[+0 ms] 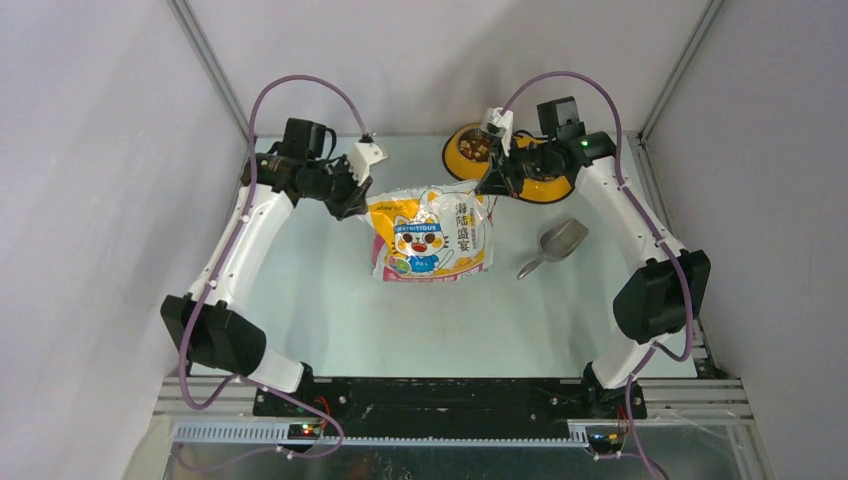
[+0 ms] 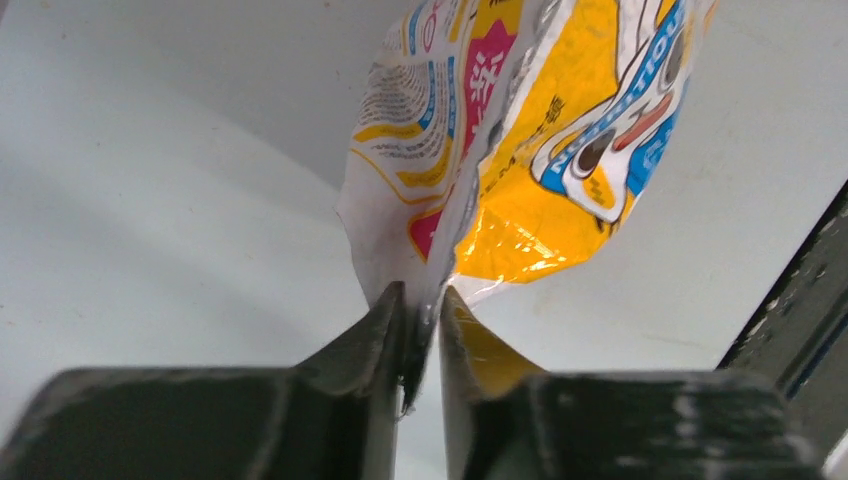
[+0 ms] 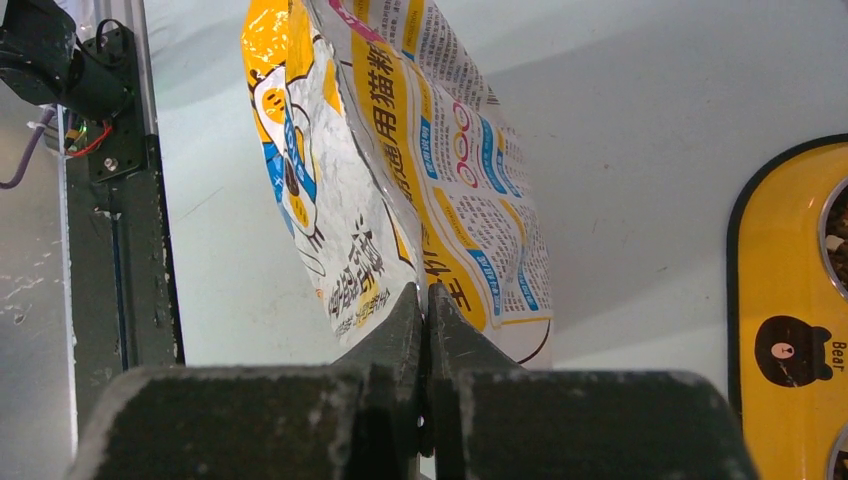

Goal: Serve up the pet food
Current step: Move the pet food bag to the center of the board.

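Observation:
The pet food bag [image 1: 430, 235], glossy white, orange and pink with a cartoon cat, hangs stretched between my two grippers over the middle of the table. My left gripper [image 1: 362, 205] is at its upper left corner. In the left wrist view, the left gripper [image 2: 422, 300] has its jaws slightly apart, and the bag's edge [image 2: 400, 260] lies against one finger with a gap beside it. My right gripper [image 1: 491, 188] [image 3: 424, 295] is shut on the bag's [image 3: 440, 170] upper right corner. Brown pet food kibble [image 1: 476, 148] lies in one bowl of the feeder.
The yellow double-bowl feeder [image 1: 548, 188] [image 3: 780, 300] stands at the back right, just behind my right gripper. A grey metal scoop [image 1: 556, 243] lies on the table to the right of the bag. Grey walls close in the left, back and right sides.

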`<action>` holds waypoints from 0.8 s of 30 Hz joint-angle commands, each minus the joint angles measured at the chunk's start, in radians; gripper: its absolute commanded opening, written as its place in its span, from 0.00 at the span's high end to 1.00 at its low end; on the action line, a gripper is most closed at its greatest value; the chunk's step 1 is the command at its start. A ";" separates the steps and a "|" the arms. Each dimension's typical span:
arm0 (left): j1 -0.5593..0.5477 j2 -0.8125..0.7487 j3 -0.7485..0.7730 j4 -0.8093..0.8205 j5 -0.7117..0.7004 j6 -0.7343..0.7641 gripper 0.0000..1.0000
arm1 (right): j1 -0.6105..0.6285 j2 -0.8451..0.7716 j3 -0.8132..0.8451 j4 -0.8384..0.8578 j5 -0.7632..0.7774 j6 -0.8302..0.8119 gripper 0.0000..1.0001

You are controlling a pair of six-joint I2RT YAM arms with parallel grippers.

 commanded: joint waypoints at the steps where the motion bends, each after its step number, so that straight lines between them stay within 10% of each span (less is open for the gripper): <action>1: 0.006 0.034 0.021 -0.025 0.015 0.034 0.89 | -0.007 -0.053 0.013 0.079 -0.014 0.012 1.00; 24: 0.181 -0.068 0.086 0.114 -0.014 -0.095 1.00 | 0.153 0.024 0.123 0.257 0.168 0.240 1.00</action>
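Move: The pet food bag stands between the hands. Its middle is about 13 cm to the left hand's right, level with it and some 10 cm below; from the right hand it is about 11 cm left, 2 cm back and 10 cm below. The bowl tray sits roughly 18 cm ahead of the right hand and 7 cm to its right. The scoop is about 17 cm to that hand's right, neither ahead nor back. Both are some 20 cm lower. The left fingers, partly open around the bag's top left corner, shut on it while that hand dips about 1 cm, and the right keeps its pinch on the other top corner. Then both carry the bag's mouth about 6 cm to the left together, away from the scoop; the left hand also eases 2 cm forward and back up, turning some 15 degrees counter-clockwise. ##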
